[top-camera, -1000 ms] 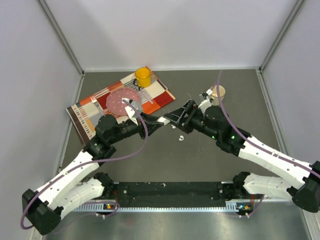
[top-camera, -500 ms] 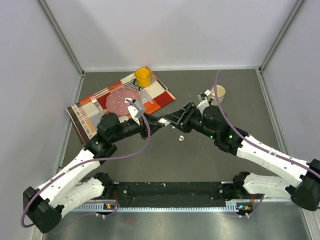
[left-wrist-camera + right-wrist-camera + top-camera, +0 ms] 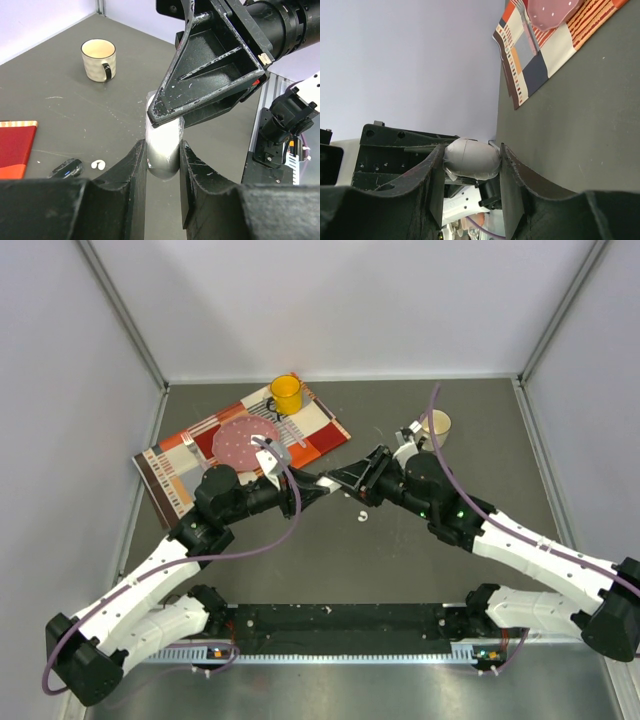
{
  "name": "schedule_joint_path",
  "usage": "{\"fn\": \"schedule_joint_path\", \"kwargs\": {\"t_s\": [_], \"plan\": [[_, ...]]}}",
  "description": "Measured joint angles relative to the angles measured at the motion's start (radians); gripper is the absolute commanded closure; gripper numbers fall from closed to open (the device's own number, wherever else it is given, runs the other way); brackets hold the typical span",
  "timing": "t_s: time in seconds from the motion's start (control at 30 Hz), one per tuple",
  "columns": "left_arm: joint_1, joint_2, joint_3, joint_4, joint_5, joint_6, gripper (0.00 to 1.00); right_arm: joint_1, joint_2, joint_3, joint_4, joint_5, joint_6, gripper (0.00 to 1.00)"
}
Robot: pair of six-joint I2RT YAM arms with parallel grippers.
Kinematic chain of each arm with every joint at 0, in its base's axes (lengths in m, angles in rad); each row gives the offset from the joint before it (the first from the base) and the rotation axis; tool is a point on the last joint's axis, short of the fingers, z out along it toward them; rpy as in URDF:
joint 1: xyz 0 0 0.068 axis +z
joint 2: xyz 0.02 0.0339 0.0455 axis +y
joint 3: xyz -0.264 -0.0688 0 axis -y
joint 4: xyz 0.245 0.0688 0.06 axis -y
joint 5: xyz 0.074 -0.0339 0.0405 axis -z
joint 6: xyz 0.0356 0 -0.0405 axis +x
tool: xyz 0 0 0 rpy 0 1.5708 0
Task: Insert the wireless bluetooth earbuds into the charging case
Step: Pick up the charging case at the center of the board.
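A white oval charging case (image 3: 162,156) hangs above the middle of the table, its lid down. My left gripper (image 3: 162,147) is shut on one end of it. My right gripper (image 3: 471,150) has both pads pressed against the case (image 3: 471,160) from the opposite side. In the top view the two grippers meet at the case (image 3: 329,483). A white earbud lies on the table just below the right gripper, seen again in the left wrist view (image 3: 98,164) next to a small black glossy piece (image 3: 66,168).
A beige cup (image 3: 437,423) stands behind the right arm. At the back left a checked placemat (image 3: 175,475) carries a pink plate (image 3: 245,440), a yellow mug (image 3: 286,393) and a fork (image 3: 188,446). Grey walls close in three sides.
My right gripper has narrowed its jaws until they meet the case that the left gripper holds. Both arms have barely moved.
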Motion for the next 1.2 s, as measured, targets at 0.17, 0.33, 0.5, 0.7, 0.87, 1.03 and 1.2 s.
{"fn": "schedule_joint_path", "kwargs": {"t_s": [0.17,0.33,0.5,0.7,0.87,1.03,1.2], "plan": [[0.0,0.0,-0.001,0.008,-0.016,-0.022,0.48,0.0,0.0,-0.003,0.008,0.002,0.014,1.0],[0.0,-0.026,-0.024,0.054,-0.06,-0.043,0.34,0.001,-0.002,-0.024,0.008,0.013,0.025,1.0],[0.0,-0.117,-0.144,0.185,-0.105,-0.072,0.32,0.001,-0.006,-0.043,0.014,0.028,0.05,1.0],[0.0,-0.182,-0.368,0.483,-0.167,-0.135,0.33,0.001,-0.016,-0.053,0.035,0.029,0.079,1.0],[0.0,-0.151,-0.463,0.688,-0.169,-0.154,0.34,0.001,-0.041,-0.069,0.083,0.028,0.098,1.0],[0.0,-0.087,-0.481,0.893,-0.155,-0.171,0.35,0.001,-0.047,-0.085,0.128,0.02,0.114,1.0],[0.0,0.007,-0.481,1.048,-0.118,-0.21,0.36,0.001,-0.046,-0.089,0.167,0.006,0.12,1.0]]}}
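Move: The white charging case is pinched between both hands. Its middle is about 2 cm to the left hand's right and some 2 cm to the right hand's left, level with both. On the table roughly 26 cm below, counted from the right hand, the nearer white earbud lies about 7 cm ahead and 5 cm right, the other about 13 cm ahead and 2 cm right, and the black case about 16 cm ahead and 3 cm left. Leftward, away from the case, the left hand draws off about 3 cm as its fingers spread wide and let go, dipping about 2 cm, then climbing to slightly above its start and easing back; its fingertips tilt up nearly 30 degrees. The right hand keeps its pinch, sinking some 1.5 cm, then lifting to nearly 2 cm above its start, fingertips tipping up a little. ##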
